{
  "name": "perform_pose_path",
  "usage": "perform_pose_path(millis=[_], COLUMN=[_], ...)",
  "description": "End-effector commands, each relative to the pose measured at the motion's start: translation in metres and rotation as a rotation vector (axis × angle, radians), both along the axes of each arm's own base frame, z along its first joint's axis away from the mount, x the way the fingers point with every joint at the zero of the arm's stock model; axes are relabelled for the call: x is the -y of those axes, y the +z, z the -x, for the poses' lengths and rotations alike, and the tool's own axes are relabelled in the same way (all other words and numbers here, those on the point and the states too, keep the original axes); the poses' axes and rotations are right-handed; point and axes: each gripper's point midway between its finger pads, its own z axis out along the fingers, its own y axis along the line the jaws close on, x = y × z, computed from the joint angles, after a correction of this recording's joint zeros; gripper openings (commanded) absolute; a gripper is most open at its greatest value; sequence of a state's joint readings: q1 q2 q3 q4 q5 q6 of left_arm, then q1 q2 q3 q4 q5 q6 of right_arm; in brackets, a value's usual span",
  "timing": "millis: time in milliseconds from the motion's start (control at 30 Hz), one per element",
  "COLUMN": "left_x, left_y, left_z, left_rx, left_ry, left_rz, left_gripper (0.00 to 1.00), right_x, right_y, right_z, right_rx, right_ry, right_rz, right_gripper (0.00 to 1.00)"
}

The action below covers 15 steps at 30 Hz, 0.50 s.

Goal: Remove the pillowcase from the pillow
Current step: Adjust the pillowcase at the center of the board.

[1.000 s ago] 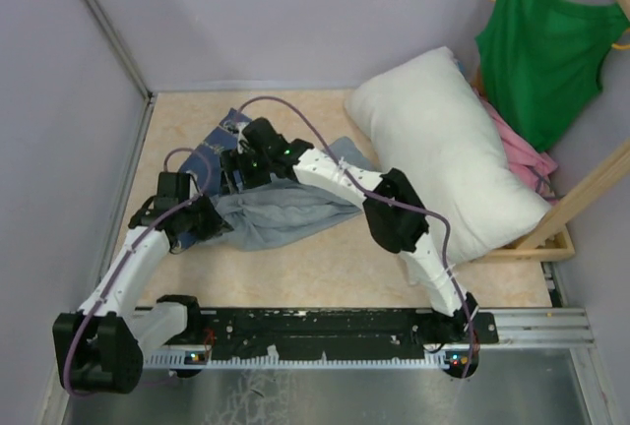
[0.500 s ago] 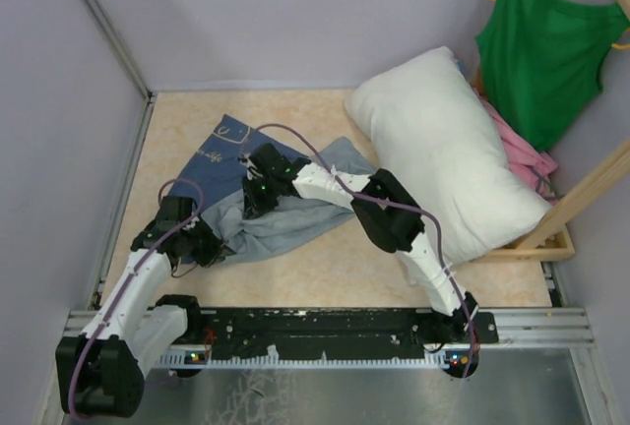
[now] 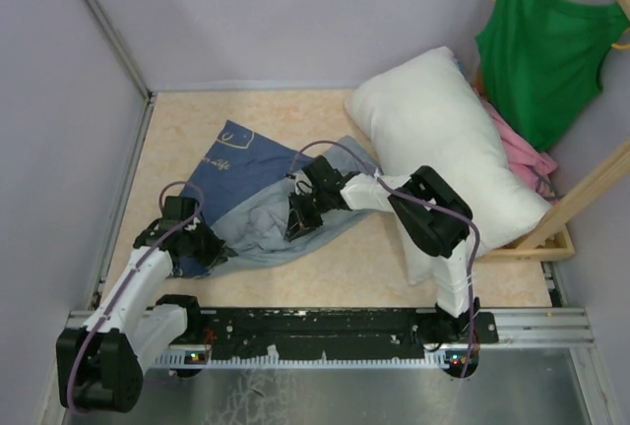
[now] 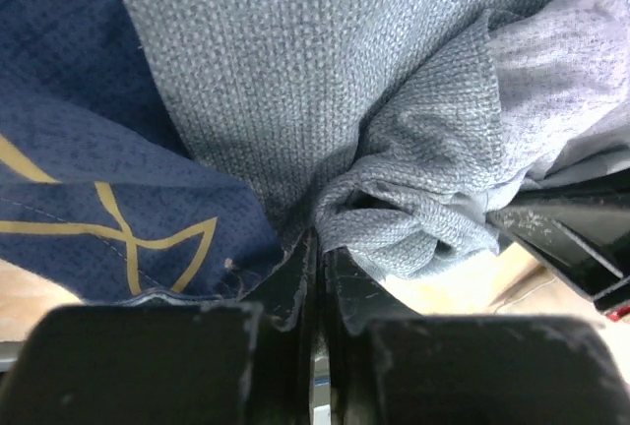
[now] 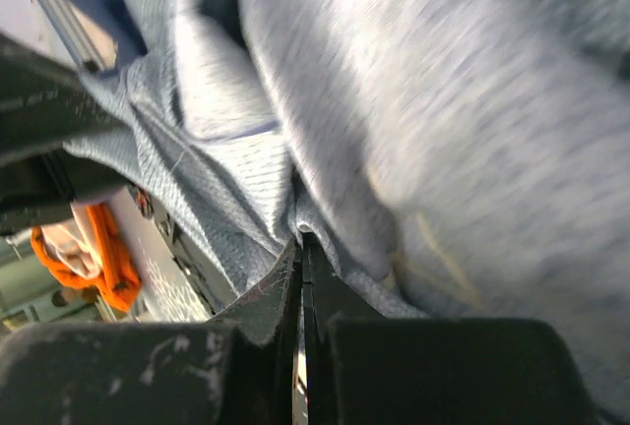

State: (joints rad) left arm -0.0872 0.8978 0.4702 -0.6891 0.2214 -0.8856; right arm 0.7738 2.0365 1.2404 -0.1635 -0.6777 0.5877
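The pillowcase (image 3: 236,174) lies off the pillow, spread flat on the table with its dark blue face to the back left and its pale grey face (image 3: 264,231) crumpled toward the front. The plump white pillow (image 3: 443,145) rests bare at the right, leaning on the wooden rack. My left gripper (image 3: 215,249) sits at the cloth's near left corner, shut on the pillowcase edge (image 4: 295,218) where blue and grey meet at its tips (image 4: 317,243). My right gripper (image 3: 293,226) is down in the grey middle, shut on a pale fold (image 5: 325,199) at its tips (image 5: 300,240).
A green tank top (image 3: 546,46) hangs on a yellow hanger at the back right, a pink garment (image 3: 529,156) below it behind the pillow. A wooden rack (image 3: 581,199) stands at the right edge. Walls close the left and back; the arms' rail (image 3: 325,327) runs along the front.
My right gripper has moved right and nearer and closed on the pale cloth. The pillowcase has dropped and spread flatter, showing more dark blue. My left gripper drew back slightly with its corner.
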Motion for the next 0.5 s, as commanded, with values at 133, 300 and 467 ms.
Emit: perform_pose_path(millis=[133, 300, 467], left_x=[0.026, 0.023, 0.009], left_y=[0.059, 0.058, 0.025], left_z=[-0.052, -0.064, -0.057], left_rx=[0.286, 0.225, 0.105], left_ry=[-0.286, -0.348, -0.347], left_rz=[0.055, 0.012, -0.058], left_gripper=[0.89, 0.99, 0.98], right_x=[0.024, 0.036, 0.022], right_y=[0.027, 0.047, 0.099], right_z=[0.02, 0.013, -0.022], right_rx=[0.151, 0.275, 0.453], right_ry=[0.181, 0.235, 0.082], right_rz=[-0.003, 0.034, -0.068], right_gripper=[0.03, 0.3, 0.81])
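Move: Both grippers are shut on folds along the near side of the pillowcase. From the left gripper its middle lies roughly 12 cm ahead and 9 cm to the right, with the navy part about 16 cm ahead and 3 cm to the right. From the right gripper the pillowcase's middle is some 7 cm ahead and 7 cm to the left, and the white pillow about 16 cm ahead and 36 cm to the right. Open the left gripper wide to let go of its fold, then carry it forward about 7 cm and up some 5 cm, over the pillowcase towards its middle, turning clockwise nearly 20 degrees. Draw the right gripper about 4 cm to the right and 2 cm back, turning it slightly counter-clockwise, and late in that open it, releasing its fold as it rises about 3 cm. ##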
